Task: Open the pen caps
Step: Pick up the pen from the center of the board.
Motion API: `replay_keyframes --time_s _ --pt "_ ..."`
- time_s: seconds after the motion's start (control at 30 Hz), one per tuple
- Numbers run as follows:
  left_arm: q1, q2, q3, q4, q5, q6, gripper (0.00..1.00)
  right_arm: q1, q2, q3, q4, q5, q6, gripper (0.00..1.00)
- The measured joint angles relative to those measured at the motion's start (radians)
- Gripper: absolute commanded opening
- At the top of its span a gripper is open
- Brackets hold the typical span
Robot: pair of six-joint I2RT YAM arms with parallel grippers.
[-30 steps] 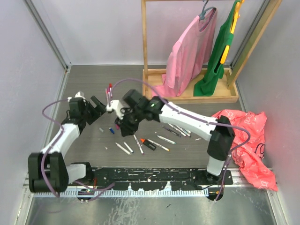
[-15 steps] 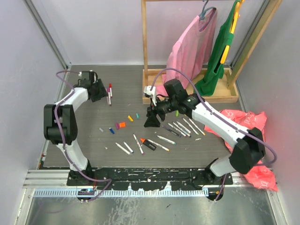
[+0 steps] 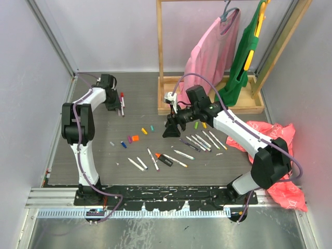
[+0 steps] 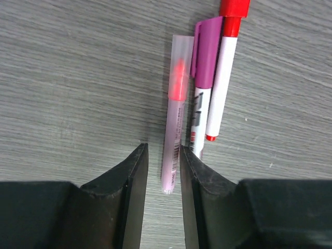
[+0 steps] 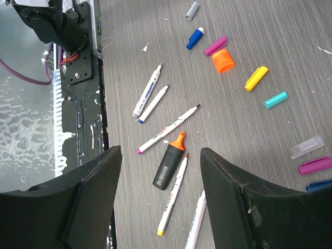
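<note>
Three capped pens lie side by side at the far left [image 3: 122, 102]. My left gripper [image 4: 163, 150] is down on the table with its narrowly open jaws on either side of the tail of the pink translucent pen [image 4: 175, 114]. The right finger touches it and a gap shows on the left. Beside it lie a purple-capped pen [image 4: 205, 57] and a red-capped pen [image 4: 223, 88]. My right gripper [image 5: 160, 153] hangs open and empty above the orange-and-black marker [image 5: 169, 167]. Loose pen caps lie mid-table: orange [image 5: 223, 60], yellow [image 5: 256, 78], teal [image 5: 275, 99], blue [image 5: 195, 38].
Several uncapped white pens lie in a row right of centre [image 3: 202, 141] and near the front [image 3: 137, 163]. A wooden rack [image 3: 207, 109] with pink and green garments stands at the back right. A red bag [image 3: 275, 150] lies at the right edge.
The left arm has swung out to the three pens at the far left and its jaws have narrowed round the pink one. The right arm has pulled back to the right and opened.
</note>
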Motion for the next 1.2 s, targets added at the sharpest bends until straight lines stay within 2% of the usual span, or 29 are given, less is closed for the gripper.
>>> replay_keyframes --time_s 0.5,0.67,0.83,0.9,1.07,1.2 --pt "-0.006 0.078 0.111 -0.067 -0.011 0.025 0.29 -0.009 0.0 0.0 0.0 -0.018 0.0 0.67" --pt "-0.007 0.079 0.114 -0.074 -0.017 0.031 0.22 -0.013 0.0 0.0 0.0 -0.019 0.0 0.67" --pt "-0.007 0.084 0.122 -0.085 -0.02 0.035 0.04 -0.016 0.0 0.0 0.0 -0.021 0.0 0.67" --pt "-0.007 0.084 0.122 -0.086 -0.02 0.037 0.0 -0.017 0.0 0.0 0.0 -0.022 0.0 0.68" --pt "-0.007 0.077 0.113 -0.08 -0.028 0.038 0.0 -0.019 0.0 0.0 0.0 -0.034 -0.002 0.67" --pt "-0.007 0.019 0.05 -0.075 -0.037 0.037 0.0 -0.02 0.0 0.0 0.0 -0.054 -0.002 0.67"
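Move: About 3 cm ahead of the left hand, 1 cm to its right and 1 cm below lies the middle of the pink pen with the clear cap, its near end already between the open fingers. The purple-capped pen touches its right side, some 5 cm ahead and 3 cm right of the hand; the red marker beyond it is roughly 7 cm ahead and 5 cm right. From the right hand the pink pen is about 26 cm ahead, 33 cm left and 18 cm below. Easing about 1 cm forward and then down nearly as far, the left hand settles with its right finger between the pink pen and the purple-capped one. There it holds nearly still while the fingers close and pinch the barrel behind the middle, then it starts to draw back about 1 cm and rise slightly with the pen gripped. ##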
